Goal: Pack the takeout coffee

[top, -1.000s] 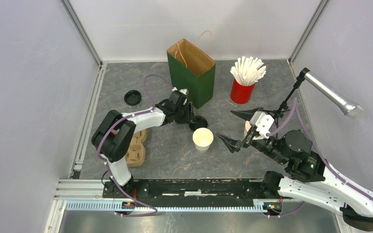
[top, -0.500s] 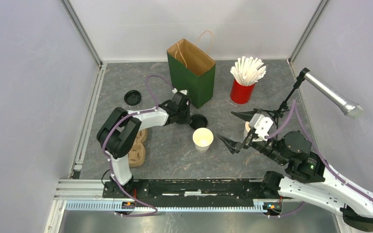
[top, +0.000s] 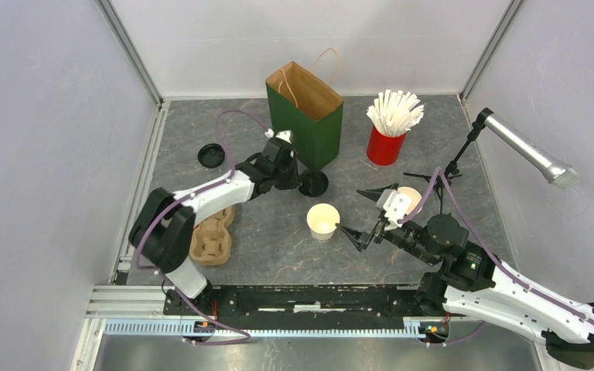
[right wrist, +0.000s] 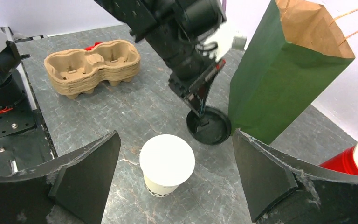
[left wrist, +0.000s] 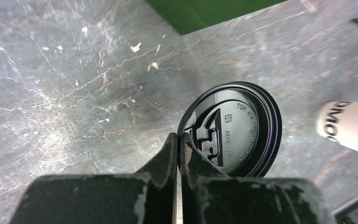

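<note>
An open white paper cup (top: 323, 222), one of the takeout coffee cups, stands mid-table without a lid. My left gripper (top: 300, 181) is shut on the rim of a black lid (top: 314, 183) just in front of the green bag (top: 305, 116). In the left wrist view the fingertips (left wrist: 172, 142) pinch the lid (left wrist: 235, 130) at its near edge. My right gripper (top: 349, 211) is open, its fingers above and to the right of the cup (right wrist: 167, 163) without touching it. A second white cup (top: 411, 197) stands behind the right wrist. Another black lid (top: 210, 155) lies at the far left.
A brown pulp cup carrier (top: 211, 238) sits near the left arm's base. A red cup of white straws (top: 387, 143) stands right of the bag. A microphone on a stand (top: 522, 151) is on the table at the right.
My left gripper has shut on the lid's rim and drawn it slightly toward the bag. My right arm has moved down, uncovering more of the second cup.
</note>
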Tool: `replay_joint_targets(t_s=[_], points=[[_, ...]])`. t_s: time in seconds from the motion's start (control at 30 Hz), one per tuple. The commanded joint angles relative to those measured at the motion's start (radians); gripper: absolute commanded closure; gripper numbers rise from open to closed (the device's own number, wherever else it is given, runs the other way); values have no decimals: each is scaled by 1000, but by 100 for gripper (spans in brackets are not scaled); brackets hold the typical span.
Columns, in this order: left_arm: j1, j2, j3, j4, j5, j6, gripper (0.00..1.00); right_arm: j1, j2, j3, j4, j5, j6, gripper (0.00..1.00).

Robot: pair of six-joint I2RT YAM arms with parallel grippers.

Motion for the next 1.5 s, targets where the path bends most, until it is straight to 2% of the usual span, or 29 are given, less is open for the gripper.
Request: replay_joint_targets(t_s=[0.0,0.2,0.3,0.4,0.6,0.7,0.83,0.97,1.27,1.47], points=[[-4,-167,21,-35,-50,8,98,-1,13,-33,135,61,-3,2],[-2,-368,31,-108,-81,6,98,-1,38,-89,358,8,-12,2],[-1,-479,26,-131,-37,-2,98,-1,52,-96,407,-66,-64,2],[-1,-584,-2,-125,80,-42,98,-1,28,-131,477,-144,-147,2],[-1,-730,-55,-111,331,-116,98,-1,-23,-261,746,-186,-207,2],[-1,-769,-67,-135,433,-126,98,-1,-1,-277,769,-257,-236,2],[-1,-835,-86,-139,473,-137,98,-1,18,-282,706,-417,-388,2],[-1,-872,-124,-115,502,-129,98,-1,18,-296,745,-462,-415,2],[-1,-828,-170,58,722,-183,98,-2,74,-344,865,-527,-488,2],[-3,-819,-185,110,766,-237,98,-1,134,-379,1088,-438,-440,2]])
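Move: The left hand already pinches a black lid by its rim, low over the table. The right hand's open fingers are roughly 18 cm back, 13 cm right and 21 cm above it; the near cup is about 12 cm back, 6 cm right and 3 cm below it, and the green bag some 16 cm ahead, 3 cm right. From the right hand, the lid lies about 18 cm ahead, 9 cm left and 22 cm down; the near cup is 6 cm ahead, 8 cm left and 24 cm down. Up first, about 25 cm, then back towards its base, the left hand carries the pinched lid away from the bag to the right hand, its fingers swinging from pointing down-forward to nearly level and rightward. The right hand, still wide open, shifts some 5 cm left and back and turns its fingers left and upward to face the lid, without closing. ##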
